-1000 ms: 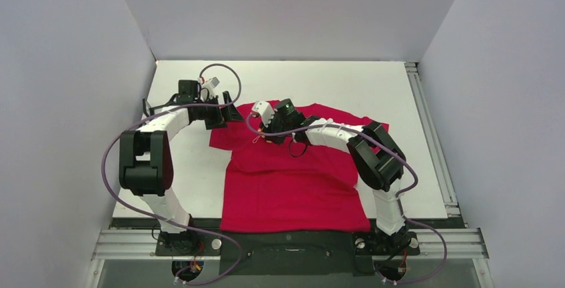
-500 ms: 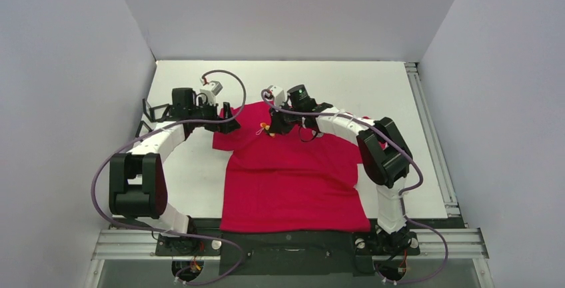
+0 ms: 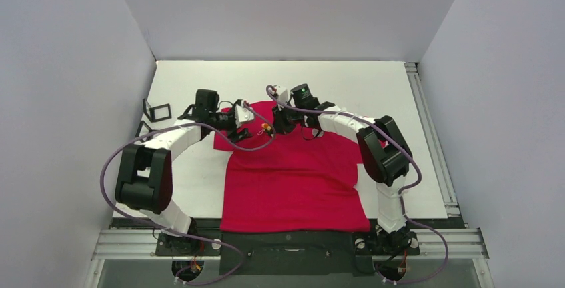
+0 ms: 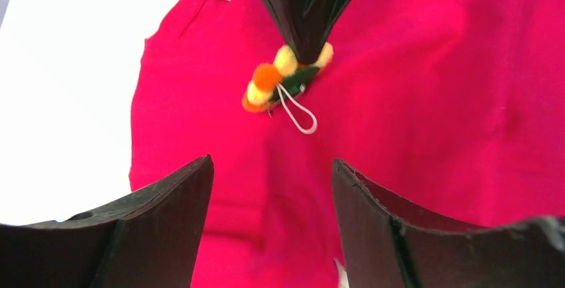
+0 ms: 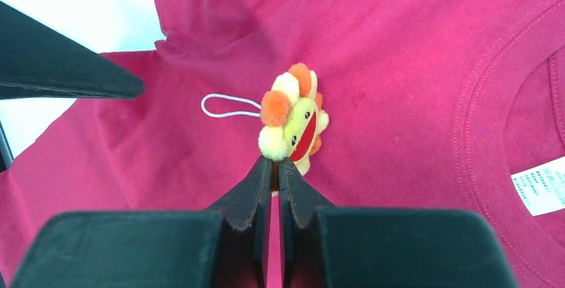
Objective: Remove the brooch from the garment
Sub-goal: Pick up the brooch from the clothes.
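The garment (image 3: 293, 181), a bright red T-shirt, lies flat on the white table. The brooch (image 5: 293, 118) is a small plush flower face with yellow and orange petals and a white cord loop (image 5: 226, 105); it sits near the shirt's left shoulder. My right gripper (image 5: 274, 161) is shut on the brooch's lower edge. In the left wrist view the brooch (image 4: 280, 78) hangs under the right gripper's black fingers (image 4: 306, 8). My left gripper (image 4: 272, 165) is open over the red cloth (image 4: 433, 101) just short of the brooch, with nothing between its fingers. From above, both grippers meet at the brooch (image 3: 265, 127).
A white label (image 5: 541, 193) shows inside the neckline. Two small black frame-like pieces (image 3: 156, 110) stand on the white table (image 3: 193, 168) left of the shirt. Grey walls close in the table, and a metal rail (image 3: 426, 135) runs along its right edge.
My left arm has swung right from the table's left side to the brooch, and its jaws have narrowed somewhat. My right gripper moved back towards the collar with the brooch and is still moving.
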`<move>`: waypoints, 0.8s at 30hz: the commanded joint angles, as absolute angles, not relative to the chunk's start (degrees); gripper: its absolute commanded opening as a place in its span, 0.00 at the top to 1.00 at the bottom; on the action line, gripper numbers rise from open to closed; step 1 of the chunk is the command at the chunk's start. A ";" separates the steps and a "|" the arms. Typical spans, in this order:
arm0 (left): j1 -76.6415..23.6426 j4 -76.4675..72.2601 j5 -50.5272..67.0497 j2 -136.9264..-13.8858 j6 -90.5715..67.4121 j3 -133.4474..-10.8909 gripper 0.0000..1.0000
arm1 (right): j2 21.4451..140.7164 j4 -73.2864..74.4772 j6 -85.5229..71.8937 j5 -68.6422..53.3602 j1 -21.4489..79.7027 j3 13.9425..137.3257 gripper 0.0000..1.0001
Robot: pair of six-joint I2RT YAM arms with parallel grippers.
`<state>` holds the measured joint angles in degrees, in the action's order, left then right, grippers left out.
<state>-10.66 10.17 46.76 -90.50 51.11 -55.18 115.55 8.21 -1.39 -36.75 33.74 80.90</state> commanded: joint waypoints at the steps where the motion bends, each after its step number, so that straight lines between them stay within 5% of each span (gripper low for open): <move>1: -13.51 12.70 49.82 -96.23 65.62 -62.05 0.40 | 117.20 6.50 -1.94 -39.73 33.15 82.72 1.00; 16: -19.32 22.88 45.39 -108.31 82.43 -71.42 0.51 | 117.86 6.58 -1.92 -40.88 31.48 82.96 1.00; 20: -20.32 25.98 43.48 -110.22 84.13 -74.80 0.60 | 117.80 7.10 -1.32 -41.75 31.31 82.98 1.00; 24: -21.15 32.13 42.04 -110.88 86.73 -76.45 0.84 | 117.05 7.46 -1.14 -42.37 30.93 82.70 1.00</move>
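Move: The brooch hangs edge-on at my right fingertips, already off the garment. From my left hand it is about 7 cm to the right, 2 cm ahead and 4 cm lower. Its white loop trails about 2 cm to the left of it and 2 cm back. The collar label lies on the garment, 15 cm right, 7 cm ahead and 7 cm below my left hand. From my right hand the brooch is level ahead, 2 cm left and 1 cm lower. I swing my open left hand right and down to the brooch, about 6 cm each way and slightly forward, turning it roughly 25 degrees clockwise. Its fingers narrow on the way, most quickly at the end, around the petals and green back at the brooch's left edge. My right hand sinks about 1.5 cm, still pinching the opposite edge. ##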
